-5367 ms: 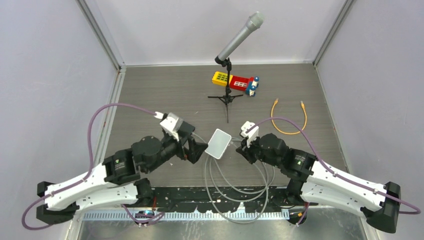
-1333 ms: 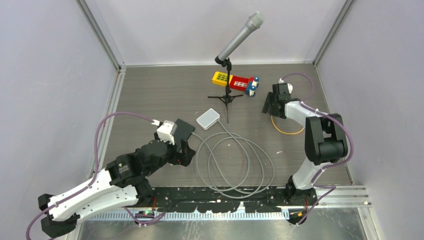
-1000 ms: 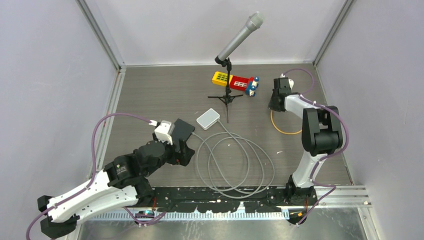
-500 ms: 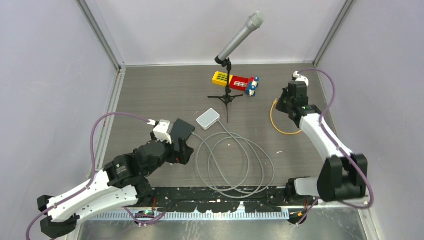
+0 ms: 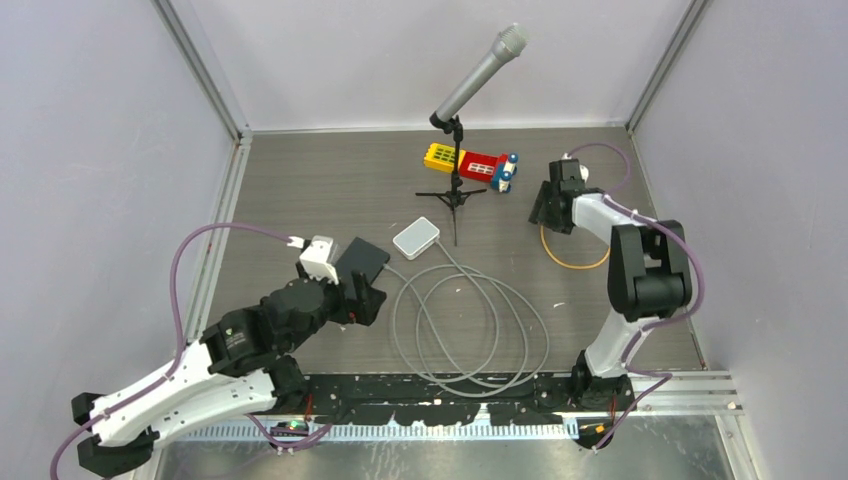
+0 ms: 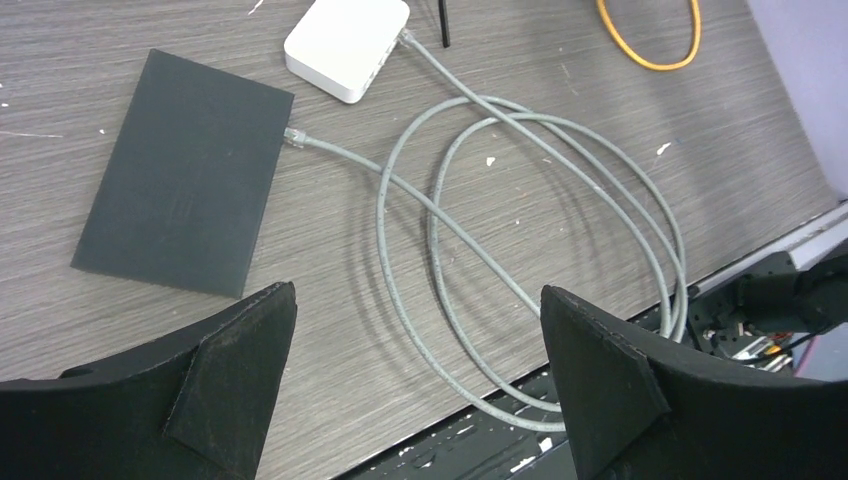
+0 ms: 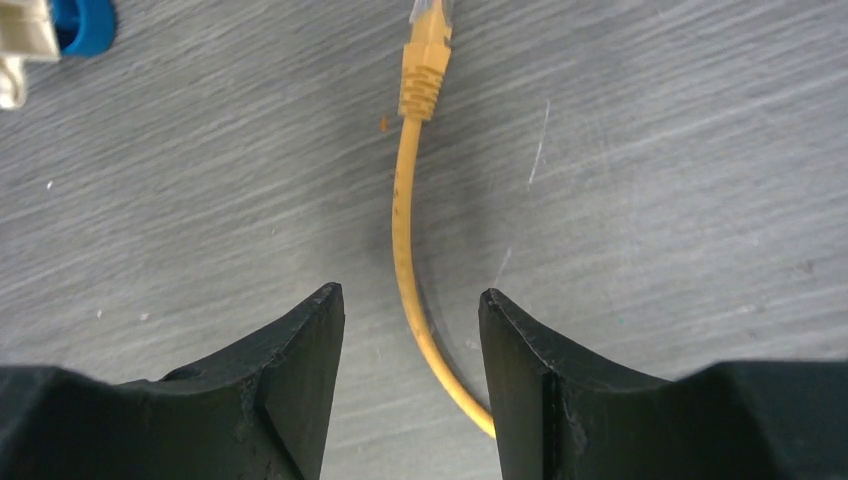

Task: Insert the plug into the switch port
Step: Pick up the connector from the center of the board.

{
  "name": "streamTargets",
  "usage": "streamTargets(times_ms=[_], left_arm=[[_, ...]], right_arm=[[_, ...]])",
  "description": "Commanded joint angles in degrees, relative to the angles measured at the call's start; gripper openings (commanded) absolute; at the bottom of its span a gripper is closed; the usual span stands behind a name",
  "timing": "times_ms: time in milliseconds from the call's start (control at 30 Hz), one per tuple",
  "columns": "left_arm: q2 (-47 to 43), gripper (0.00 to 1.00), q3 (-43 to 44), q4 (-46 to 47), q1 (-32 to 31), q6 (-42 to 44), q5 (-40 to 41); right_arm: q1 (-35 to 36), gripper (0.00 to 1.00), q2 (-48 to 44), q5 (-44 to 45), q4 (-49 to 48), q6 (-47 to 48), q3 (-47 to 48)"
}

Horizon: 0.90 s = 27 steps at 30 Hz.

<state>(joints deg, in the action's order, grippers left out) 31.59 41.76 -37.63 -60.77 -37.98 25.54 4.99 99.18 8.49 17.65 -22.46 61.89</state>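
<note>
The white switch (image 5: 416,238) (image 6: 345,45) lies mid-table with one end of a coiled grey cable (image 5: 470,320) (image 6: 440,220) running into it. That cable's free plug (image 6: 293,135) rests on the table against the edge of a black pad (image 6: 185,185). My left gripper (image 5: 362,300) (image 6: 415,293) hovers wide open to the left of the coil, holding nothing. A short yellow cable (image 5: 572,263) (image 7: 400,240) lies at the back right. My right gripper (image 5: 548,210) (image 7: 410,293) is open and straddles it just behind its yellow plug (image 7: 425,70), not clamping it.
A microphone on a small tripod (image 5: 455,190) stands behind the switch. A red, yellow and blue toy block (image 5: 470,163) sits beside it, its blue corner (image 7: 80,25) near my right gripper. A black rail (image 5: 430,400) runs along the near table edge.
My right arm swung from beside the switch to the yellow cable's left end and its jaws opened. My left arm drew back slightly toward the near left.
</note>
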Motion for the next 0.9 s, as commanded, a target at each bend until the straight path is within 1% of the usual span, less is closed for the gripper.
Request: streamTargets(times_ms=[0, 100, 133, 233, 267, 433, 600, 633, 667, 733, 800, 867], left_arm=[[-2.82, 0.94, -0.73, 0.51, 0.11, -2.00, 0.23], [-3.21, 0.94, -1.06, 0.36, 0.07, -2.01, 0.56], [-3.07, 0.94, -1.06, 0.38, 0.13, -1.95, 0.62], [-2.47, 0.94, -0.75, 0.23, 0.11, -1.48, 0.40], [-2.38, 0.94, -0.65, 0.14, 0.06, -1.34, 0.28], [-2.90, 0.94, -0.59, 0.19, 0.12, -1.05, 0.46], [-4.15, 0.94, -0.97, 0.36, 0.07, -1.22, 0.82], [-4.39, 0.94, -0.98, 0.42, 0.12, -1.27, 0.97], [-4.59, 0.94, -0.99, 0.37, 0.08, -1.31, 1.16], [-5.02, 0.94, -0.83, 0.26, 0.09, -1.24, 1.63], [-5.18, 0.94, -0.23, -0.08, 0.17, -0.92, 1.92], [-5.06, 0.94, 0.78, -0.88, 0.15, -0.63, 2.15]], right_arm=[[-0.66, 0.57, 3.80, 2.24, -0.72, -0.83, 7.07], [-0.97, 0.57, 7.45, 2.54, 0.56, -0.26, 9.56], [-1.03, 0.55, 8.81, 2.31, 1.02, 0.04, 10.18], [-1.01, 0.41, 10.95, 1.53, 1.77, 0.68, 11.47], [-0.97, 0.38, 11.25, 1.06, 2.33, 0.85, 11.95], [-1.04, 0.37, 12.09, 0.86, 2.95, 0.99, 12.61], [-0.97, 0.36, 15.49, -1.01, 7.41, 2.53, 16.10], [-0.96, 0.30, 15.47, -1.16, 7.43, 2.63, 16.04], [-0.95, 0.21, 15.10, -1.27, 7.15, 2.72, 15.73], [-0.99, 0.11, 13.54, -0.92, 6.41, 2.71, 14.54], [-1.00, 0.04, 11.02, -0.09, 5.78, 3.08, 13.19], [-1.00, 0.01, 6.90, 0.98, 5.73, 3.69, 11.78]])
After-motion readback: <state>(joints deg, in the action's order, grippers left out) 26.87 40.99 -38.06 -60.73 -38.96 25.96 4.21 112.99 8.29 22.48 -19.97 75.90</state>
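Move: Just ahead of the half-open right hand lies the orange cable's connector, about 7 cm out, 1 cm right and 3 cm below. The blue toy is some 11 cm to this hand's left and 14 cm ahead; the mic stand's foot is about 22 cm left and 9 cm ahead. The cable's bend lies roughly 8 cm back and 6 cm right. From the left hand, the connector is about 30 cm ahead, 40 cm right and 20 cm lower. Reaching forward about 4 cm along the orange cable while sinking some 2.5 cm, the right hand brings its fingers to the cable just behind the connector's boot. The fingers narrow on the way, then shut once the hand has all but stopped, newly pinching the cable between their tips; the wrist tips down about 5 degrees. ##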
